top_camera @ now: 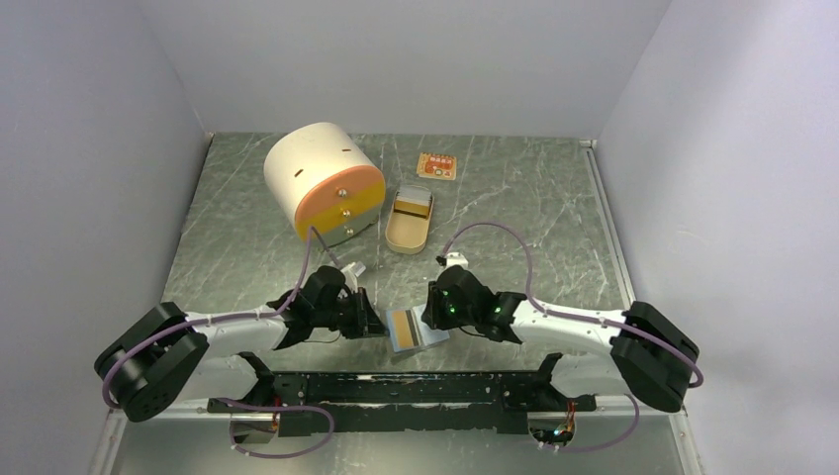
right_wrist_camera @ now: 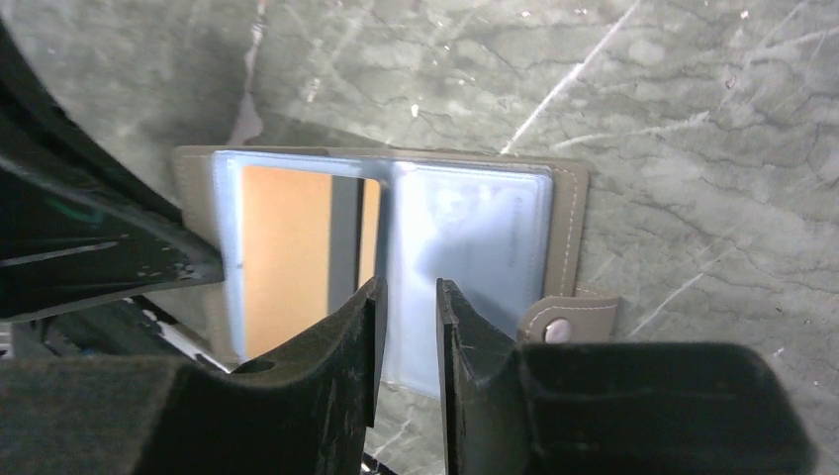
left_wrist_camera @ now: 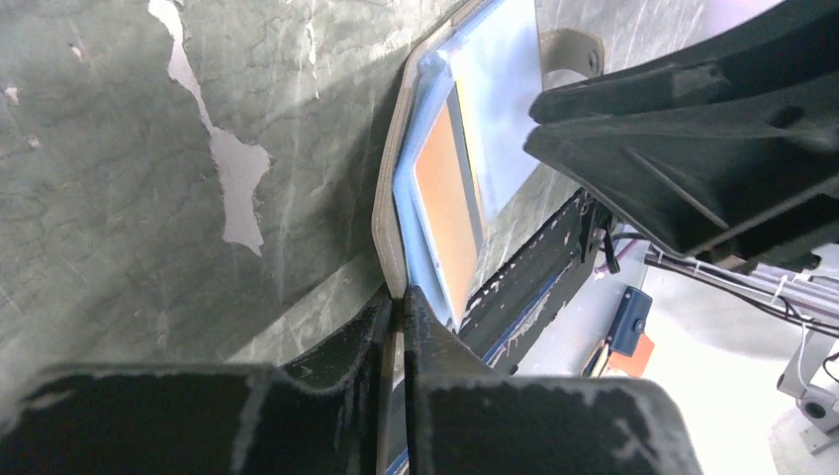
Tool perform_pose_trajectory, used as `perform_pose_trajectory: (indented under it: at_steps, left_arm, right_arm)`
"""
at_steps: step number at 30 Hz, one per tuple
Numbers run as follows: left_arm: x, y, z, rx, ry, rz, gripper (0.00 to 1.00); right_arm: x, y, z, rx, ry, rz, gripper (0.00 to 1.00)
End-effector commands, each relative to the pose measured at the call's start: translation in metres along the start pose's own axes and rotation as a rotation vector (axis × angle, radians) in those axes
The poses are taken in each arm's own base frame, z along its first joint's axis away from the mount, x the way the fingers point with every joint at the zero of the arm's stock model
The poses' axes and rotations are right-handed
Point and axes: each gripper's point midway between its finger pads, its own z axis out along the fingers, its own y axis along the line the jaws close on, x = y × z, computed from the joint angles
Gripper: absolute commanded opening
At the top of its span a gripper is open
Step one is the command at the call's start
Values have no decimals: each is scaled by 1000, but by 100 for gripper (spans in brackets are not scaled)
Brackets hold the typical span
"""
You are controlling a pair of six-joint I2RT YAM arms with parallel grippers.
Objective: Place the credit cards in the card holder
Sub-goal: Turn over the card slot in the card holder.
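Observation:
The card holder (top_camera: pixel 420 332) lies open like a book at the near edge of the table, taupe with a stitched border and clear pockets. An orange credit card (right_wrist_camera: pixel 287 257) with a dark stripe sits in its left pocket. The right pocket (right_wrist_camera: pixel 475 228) looks pale blue-grey. My left gripper (left_wrist_camera: pixel 401 297) is shut on the holder's left edge (left_wrist_camera: pixel 389 223). My right gripper (right_wrist_camera: pixel 408 297) hovers over the holder's middle near edge, its jaws a narrow gap apart with nothing between them. Another orange card (top_camera: pixel 436 165) lies flat at the back of the table.
A tan oval tin (top_camera: pixel 409 220) stands open behind the holder. A white drum with an orange face (top_camera: pixel 322 181) sits at the back left. The holder's snap tab (right_wrist_camera: pixel 564 322) sticks out beside my right finger. A black rail (top_camera: pixel 416 386) runs along the near edge.

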Motion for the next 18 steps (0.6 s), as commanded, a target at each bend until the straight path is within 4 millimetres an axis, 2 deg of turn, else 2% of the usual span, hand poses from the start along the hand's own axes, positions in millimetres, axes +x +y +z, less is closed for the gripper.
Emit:
perform_pose_trajectory:
  at_steps: [1,7,9,13,18]
  left_arm:
    - [-5,-15,-3,56,12,31,15]
    - [-6,-25,-2,123,-1,24,33]
    - [-7,-29,-2,146,-5,24,35]
    - [-8,-28,0,146,-14,22,35]
    - [-9,-29,1,164,-21,19,27]
  right_arm:
    - [-2,-6,7,30,-3,-19,29]
    - [16,-15,15,34,28,6,29]
    - [20,-16,17,29,37,12,29]
    - [24,-16,17,22,40,22,29]
    - [25,-16,17,16,39,28,29]
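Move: The card slot with the orange card has its middle about 4 cm to the left gripper's right, 1 cm ahead and 1 cm below; the clear sleeve is some 9 cm right and 2 cm ahead. From the right gripper, the card slot is about 4 cm left and 1 cm back, 3 cm below. The clear sleeve is 2 cm to this gripper's right, level with it and also 3 cm below; the snap tab is about 6 cm right, likewise level. Open the left fingers partway to release the card holder's left edge, then lift that gripper about 1.5 cm while drifting roughly as far right, over the edge. Meanwhile sink the right gripper some 2 cm straight down to the pages beside the seam and hold it low there, keeping its fingers slightly parted. ##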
